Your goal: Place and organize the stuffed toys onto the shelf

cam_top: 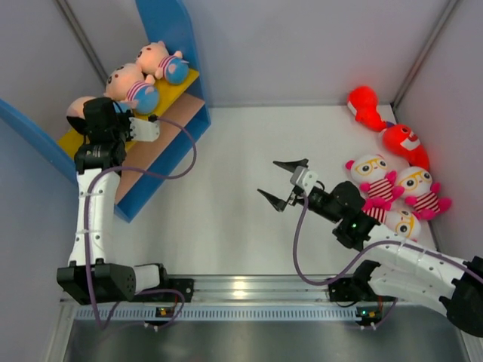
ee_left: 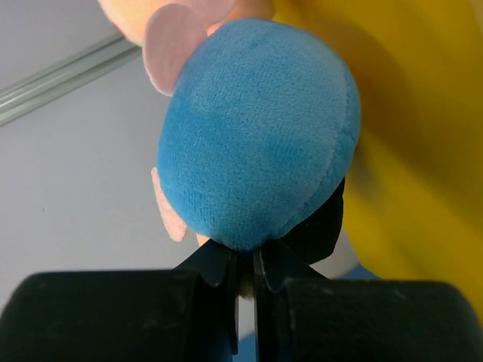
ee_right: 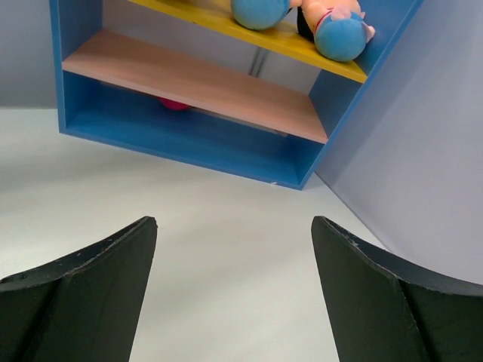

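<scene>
The shelf (cam_top: 162, 132) stands at the far left, its yellow upper board (cam_top: 189, 79) holding two peach dolls (cam_top: 160, 60) (cam_top: 130, 87). My left gripper (cam_top: 106, 111) is over the yellow board's left end, shut on a third peach doll (cam_top: 78, 109). In the left wrist view that doll's blue pants (ee_left: 256, 136) fill the space just above the jaws (ee_left: 247, 260). My right gripper (cam_top: 283, 185) is open and empty over mid-table (ee_right: 234, 249). Two red creatures (cam_top: 366, 105) (cam_top: 405, 143) and three white bears (cam_top: 373, 177) (cam_top: 420, 190) (cam_top: 400, 222) lie at the right.
The right wrist view shows the shelf (ee_right: 75, 90) ahead, its tan lower board (ee_right: 189, 79) bare, and a small red-pink shape (ee_right: 175, 104) just under that board. Grey walls close in the table on the left, back and right. A metal rail (cam_top: 241, 290) runs along the near edge.
</scene>
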Action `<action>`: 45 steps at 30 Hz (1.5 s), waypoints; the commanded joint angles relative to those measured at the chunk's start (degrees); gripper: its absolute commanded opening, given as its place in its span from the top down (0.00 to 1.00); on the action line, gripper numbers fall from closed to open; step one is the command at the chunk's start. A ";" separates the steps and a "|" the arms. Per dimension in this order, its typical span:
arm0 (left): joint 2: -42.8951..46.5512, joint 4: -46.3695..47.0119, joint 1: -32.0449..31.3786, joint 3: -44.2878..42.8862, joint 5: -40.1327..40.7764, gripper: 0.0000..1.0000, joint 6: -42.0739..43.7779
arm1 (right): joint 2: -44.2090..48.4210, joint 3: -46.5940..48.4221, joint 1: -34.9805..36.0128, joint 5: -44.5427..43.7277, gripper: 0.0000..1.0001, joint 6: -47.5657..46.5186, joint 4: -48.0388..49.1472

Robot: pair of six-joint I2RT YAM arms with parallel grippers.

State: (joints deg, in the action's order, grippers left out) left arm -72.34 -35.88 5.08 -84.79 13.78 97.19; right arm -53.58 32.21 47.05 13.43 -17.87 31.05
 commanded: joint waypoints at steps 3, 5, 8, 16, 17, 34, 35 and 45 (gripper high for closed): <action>1.58 7.04 3.61 3.41 -11.13 1.00 4.58 | 3.31 -1.27 -2.22 1.77 0.16 1.61 3.84; 1.58 6.96 5.54 3.32 -13.50 1.00 4.85 | 3.92 -1.88 -2.83 1.69 0.16 1.78 3.85; 4.12 6.87 8.00 6.29 -18.33 1.00 8.09 | 4.54 -2.32 -3.45 1.86 0.16 2.31 3.93; 5.89 6.87 8.63 8.06 -19.23 0.87 11.62 | 6.21 -2.41 -4.24 2.13 0.16 3.10 3.85; 5.89 6.79 8.72 8.15 -18.88 0.84 11.62 | 6.56 -2.59 -4.24 1.69 0.16 3.10 3.84; 7.12 4.41 8.72 9.03 -17.82 0.83 11.80 | 7.44 -3.38 -5.74 2.30 0.14 3.72 4.11; 7.12 4.41 8.72 9.03 -17.91 0.83 11.71 | 7.27 -3.29 -5.91 2.56 0.14 3.80 4.02; 7.47 4.50 8.63 9.47 -18.18 0.54 10.83 | 5.42 -1.36 -6.71 2.30 0.14 4.68 1.56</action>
State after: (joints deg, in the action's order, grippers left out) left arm -66.48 -31.55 13.47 -75.53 -3.18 108.12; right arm -47.77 28.82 41.12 15.03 -14.31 31.88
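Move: The left hand already pinches the black-haired doll over the near part of the yellow shelf; the spot it is meant for is about 4 cm below, otherwise practically under the hand, 1 cm back and 1 cm left. The middle doll lies about 5 cm ahead and 6 cm to the right, the far doll some 12 cm ahead and 14 cm right, both about 3 cm lower than the hand. From the empty right hand that spot is about 46 cm left, 20 cm ahead and 8 cm higher. The left hand lowers the black-haired doll about 2 cm onto the yellow shelf beside the middle doll, easing slightly forward and back again while it turns some 10 degrees clockwise, then stays there and parts its nearly shut fingers in stages to almost half open, the doll still between them. Meanwhile the right hand, empty and wide open, drifts about 3.5 cm to the right, away from the shelf, rising a little and sinking again. ##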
